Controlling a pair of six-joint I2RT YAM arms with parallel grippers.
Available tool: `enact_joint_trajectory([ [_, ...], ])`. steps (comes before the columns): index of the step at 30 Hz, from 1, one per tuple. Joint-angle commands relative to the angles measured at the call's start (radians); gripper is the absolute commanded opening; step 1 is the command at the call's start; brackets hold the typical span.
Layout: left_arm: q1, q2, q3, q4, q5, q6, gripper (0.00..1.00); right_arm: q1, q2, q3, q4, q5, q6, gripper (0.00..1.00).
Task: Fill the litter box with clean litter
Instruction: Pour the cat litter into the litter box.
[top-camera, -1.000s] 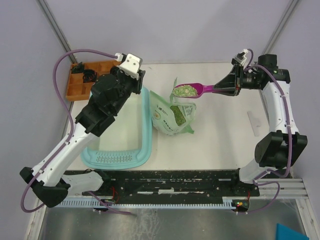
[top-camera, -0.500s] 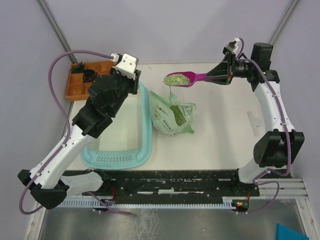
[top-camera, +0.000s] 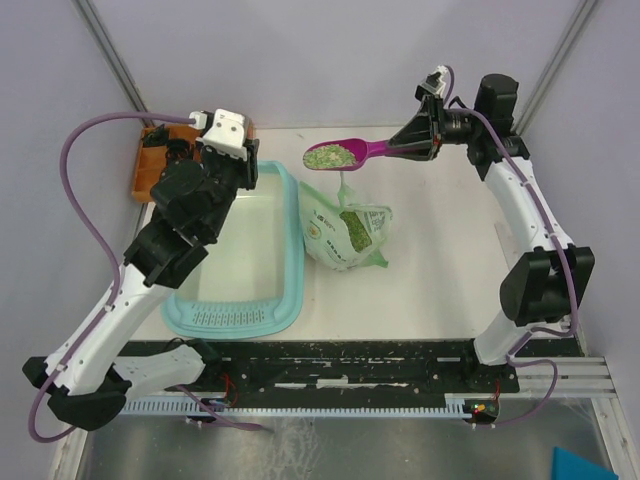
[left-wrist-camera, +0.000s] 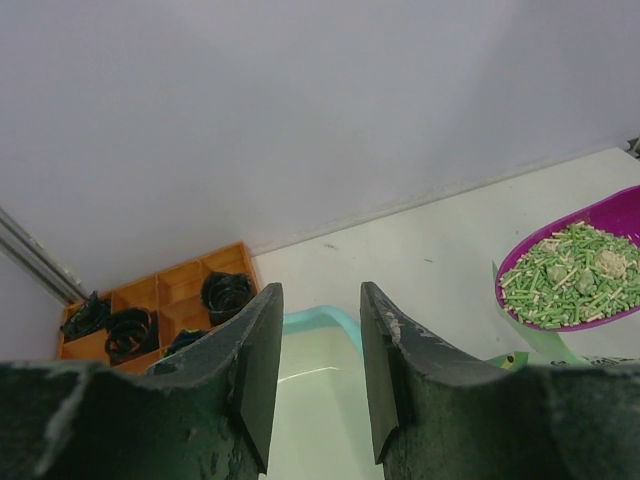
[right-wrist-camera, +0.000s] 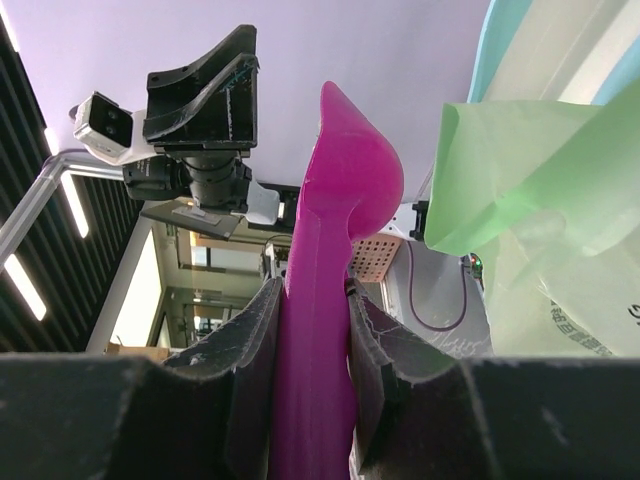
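Observation:
The light-teal litter box (top-camera: 292, 262) lies left of centre, its grate strip at the near end; its far corner shows in the left wrist view (left-wrist-camera: 318, 320). My right gripper (top-camera: 405, 146) is shut on the handle of a magenta scoop (top-camera: 340, 154) (right-wrist-camera: 325, 270), held in the air above the open pale green bag (top-camera: 345, 232). The scoop is full of green litter pellets (top-camera: 330, 155) (left-wrist-camera: 570, 275); more litter shows inside the bag (top-camera: 352, 227). My left gripper (top-camera: 240, 172) (left-wrist-camera: 320, 360) is open and empty over the box's far end.
An orange compartment tray (top-camera: 150, 170) (left-wrist-camera: 170, 300) with black parts stands at the far left corner, partly under my left arm. A small white piece (top-camera: 507, 245) lies at the right. The bag stands just right of the box's rim.
My right gripper has carried the filled scoop up and to the left, from beside the bag toward the litter box. My left arm has swung left, uncovering more of the box.

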Motion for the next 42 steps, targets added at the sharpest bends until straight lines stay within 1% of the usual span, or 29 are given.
enact_joint_trajectory([
  [1, -0.001, -0.041, 0.015, 0.028, -0.091, -0.048, 0.45, 0.038, 0.009, 0.064, 0.174, -0.012, 0.117, 0.02],
  [6, -0.002, -0.062, 0.001, 0.031, -0.130, -0.054, 0.48, 0.079, 0.034, 0.103, 0.193, -0.006, 0.130, 0.02],
  [10, -0.002, -0.078, -0.007, 0.027, -0.131, -0.054, 0.49, 0.122, 0.055, 0.125, 0.206, 0.004, 0.136, 0.02],
  [12, -0.001, -0.084, -0.007, 0.024, -0.160, -0.052, 0.49, 0.146, 0.070, 0.141, 0.212, 0.007, 0.138, 0.02],
  [20, -0.001, -0.103, 0.017, 0.016, -0.198, -0.033, 0.49, 0.273, 0.154, 0.226, 0.218, 0.013, 0.140, 0.02],
  [26, -0.001, -0.113, 0.022, -0.019, -0.199, -0.045, 0.49, 0.362, 0.207, 0.279, 0.227, 0.012, 0.138, 0.02],
  [35, -0.002, -0.161, -0.006, -0.046, -0.220, -0.062, 0.48, 0.484, 0.328, 0.344, 0.260, 0.008, 0.137, 0.02],
  [42, -0.002, -0.186, -0.017, -0.072, -0.216, -0.087, 0.46, 0.536, 0.415, 0.396, 0.276, 0.007, 0.137, 0.02],
])
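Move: From the right hand, which already holds the loaded scoop, the litter box's middle lies about 37 cm to the left, some 6 cm back and 30 cm below. The open litter bag stands between, about 10 cm to the left of this hand, 5 cm back and 22 cm below. The orange tray is about 52 cm left of it and 22 cm farther out. From the empty left hand the box's middle is about 7 cm left, 3 cm back and 35 cm down. Swinging the full scoop from the bag towards the litter box, the right hand travels about 20 cm left and draws back some 6 cm, rising slightly before sinking to a little below its starting height. It turns roughly 30 degrees counter-clockwise, bringing the bowl round to point left and back, kept level in an unchanged grip. The left hand makes room, easing left and back with a slight rise. ##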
